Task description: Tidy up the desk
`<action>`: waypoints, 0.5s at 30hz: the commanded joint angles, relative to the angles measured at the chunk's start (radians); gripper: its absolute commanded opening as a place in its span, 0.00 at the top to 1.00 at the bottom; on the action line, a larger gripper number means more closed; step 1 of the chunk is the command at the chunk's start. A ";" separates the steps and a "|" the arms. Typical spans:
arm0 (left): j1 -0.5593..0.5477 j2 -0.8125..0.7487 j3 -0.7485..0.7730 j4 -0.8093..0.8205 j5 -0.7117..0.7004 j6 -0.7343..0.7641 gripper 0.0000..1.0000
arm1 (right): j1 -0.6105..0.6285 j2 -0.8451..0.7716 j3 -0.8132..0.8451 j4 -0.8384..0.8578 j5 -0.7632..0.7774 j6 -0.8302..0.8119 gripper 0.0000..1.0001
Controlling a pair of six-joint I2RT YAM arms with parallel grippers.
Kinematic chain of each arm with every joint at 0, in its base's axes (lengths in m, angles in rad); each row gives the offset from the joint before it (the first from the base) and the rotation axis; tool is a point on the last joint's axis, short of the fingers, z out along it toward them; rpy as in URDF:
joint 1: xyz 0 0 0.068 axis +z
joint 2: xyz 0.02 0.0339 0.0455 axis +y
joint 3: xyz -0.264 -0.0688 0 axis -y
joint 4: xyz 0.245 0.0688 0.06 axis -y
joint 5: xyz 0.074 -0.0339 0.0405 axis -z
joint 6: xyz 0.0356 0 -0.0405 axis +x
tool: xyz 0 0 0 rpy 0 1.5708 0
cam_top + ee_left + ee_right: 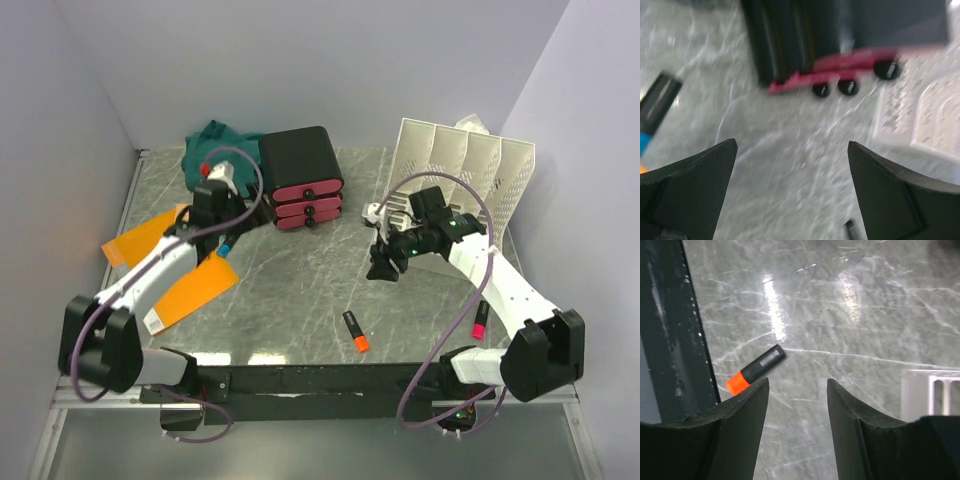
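The desk [300, 270] is a grey-green marble top with a black rail along its front edge. My left gripper [232, 228] hovers at the back left, in front of the black drawer box [300, 170], wide open and empty [792, 144]. A blue-tipped black marker [226, 243] lies just beside it [655, 105]. My right gripper [383, 265] hangs over the middle right, open with only bare marble between its fingers [797, 381]. An orange-capped black marker [355, 330] lies near the front edge, close to the right gripper's left finger [755, 367].
Two orange paper sheets [195, 285] lie under the left arm. A teal cloth [215, 145] is bunched at the back left. A white slotted file rack [465, 170] stands at the back right. A pink-capped marker [480, 320] lies by the right arm.
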 commanded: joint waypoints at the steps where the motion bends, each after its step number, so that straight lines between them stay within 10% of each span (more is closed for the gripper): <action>1: 0.059 0.119 0.216 -0.051 0.127 -0.117 0.01 | -0.061 -0.055 -0.069 0.039 -0.116 -0.023 0.41; 15: 0.095 0.562 0.746 -0.380 0.083 -0.192 0.01 | -0.118 -0.052 -0.087 -0.015 -0.173 -0.100 0.39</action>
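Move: The black drawer unit stands ahead and to the right of the left hand, its middle about 12 cm forward, 9 cm right and 8 cm lower. The teal cloth lies some 16 cm ahead of that hand and 10 cm to its left, 14 cm down; the blue-and-black marker is about 9 cm left and 2 cm back, 16 cm below. From the right hand, the drawer unit lies about 25 cm forward, 20 cm left and 9 cm lower. Over the drawer unit's left front part goes the left hand, reaching about 12 cm forward in a low arch: up some 4 cm at first, then starting to sink near the end. The wrist tips about 10 degrees further down and rolls slightly left side down, fingers staying wide open; no contact can be made out. ##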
